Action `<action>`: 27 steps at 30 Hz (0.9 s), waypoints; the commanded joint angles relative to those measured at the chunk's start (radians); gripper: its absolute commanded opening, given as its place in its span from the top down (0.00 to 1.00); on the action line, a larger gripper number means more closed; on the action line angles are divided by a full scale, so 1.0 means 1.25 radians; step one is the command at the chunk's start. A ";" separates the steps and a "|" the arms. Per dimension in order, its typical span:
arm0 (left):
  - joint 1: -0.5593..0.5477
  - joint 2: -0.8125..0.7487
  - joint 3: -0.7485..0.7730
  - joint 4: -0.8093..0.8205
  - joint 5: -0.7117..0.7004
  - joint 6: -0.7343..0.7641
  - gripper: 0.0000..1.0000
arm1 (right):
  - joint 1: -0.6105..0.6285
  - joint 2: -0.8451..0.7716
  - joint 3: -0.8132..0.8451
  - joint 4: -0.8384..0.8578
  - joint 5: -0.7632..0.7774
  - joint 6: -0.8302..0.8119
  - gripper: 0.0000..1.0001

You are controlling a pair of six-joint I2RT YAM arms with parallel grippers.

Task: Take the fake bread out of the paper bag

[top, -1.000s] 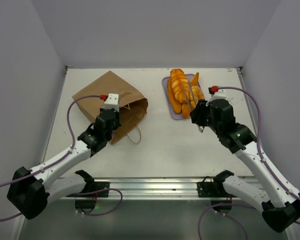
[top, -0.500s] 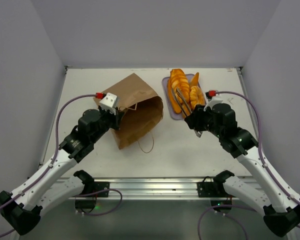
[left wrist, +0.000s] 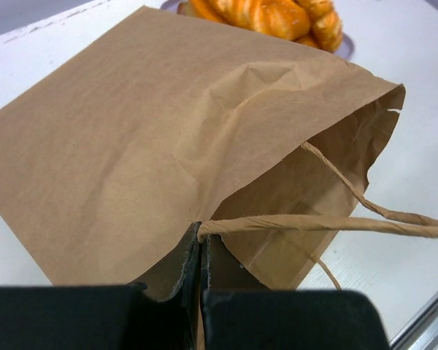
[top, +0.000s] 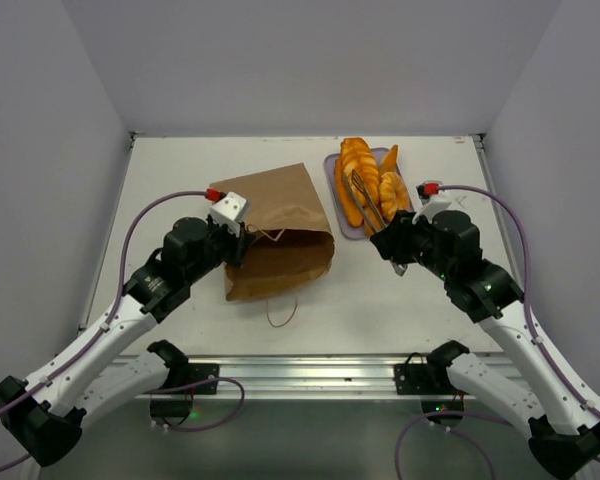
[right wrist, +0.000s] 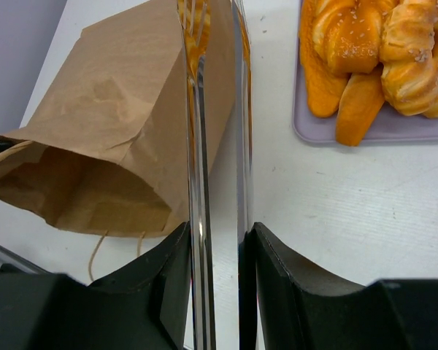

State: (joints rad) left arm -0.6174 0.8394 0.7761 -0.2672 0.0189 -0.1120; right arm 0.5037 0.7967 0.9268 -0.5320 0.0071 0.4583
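The paper bag lies on its side left of centre, its mouth held open toward the near right. My left gripper is shut on the bag's upper rim where a string handle comes out. Inside the mouth only brown paper shows. The fake bread is piled on a lavender tray at the back right. My right gripper holds thin metal tongs, whose arms point over the tray's near end. The bread also shows in the left wrist view and the right wrist view.
A second string handle loops onto the table in front of the bag. The tray's edge lies just right of the tongs. Grey walls enclose the table on three sides, and a metal rail runs along the near edge.
My left gripper has risen and swung right with the bag's rim, so the bag has turned and its mouth has opened. The right gripper with the tongs has shifted slightly left.
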 commanded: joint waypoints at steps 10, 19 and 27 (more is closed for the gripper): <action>-0.001 0.090 -0.004 0.068 -0.400 -0.137 1.00 | 0.002 0.011 0.002 0.034 -0.035 -0.008 0.60; 0.007 0.298 0.025 0.199 -0.532 -0.135 1.00 | 0.003 0.060 -0.033 0.103 -0.093 -0.003 0.61; 0.046 0.468 0.125 0.243 -0.493 -0.126 1.00 | 0.020 0.116 -0.068 0.143 -0.068 -0.007 0.61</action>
State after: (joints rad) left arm -0.5800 1.4033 0.8452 -0.0299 -0.5961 -0.2584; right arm 0.5163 0.9115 0.8497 -0.4335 -0.0776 0.4561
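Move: The left fingers are shut on the paper bag's handle; the bag's middle lies about 9 cm ahead, 4 cm to the right and 10 cm below. The table spot where the bag goes is some 16 cm ahead, 9 cm left and 19 cm below that hand. The tray of fake bread is 16 cm ahead and 29 cm right. From the right hand, which holds the tongs, the bag is about 8 cm ahead and 24 cm left, the tray 15 cm ahead and 1 cm left. Forward and down, with some leftward drift in the first half, the left hand carries the paper bag away from the bread tray, about 12 cm out and 10 cm lower, turning it nearly 40 degrees counter-clockwise while its fingers keep their hold on the handle. Later the right hand, still holding the tongs, sinks some 5 cm and eases a little left, the tongs touching no bread. ##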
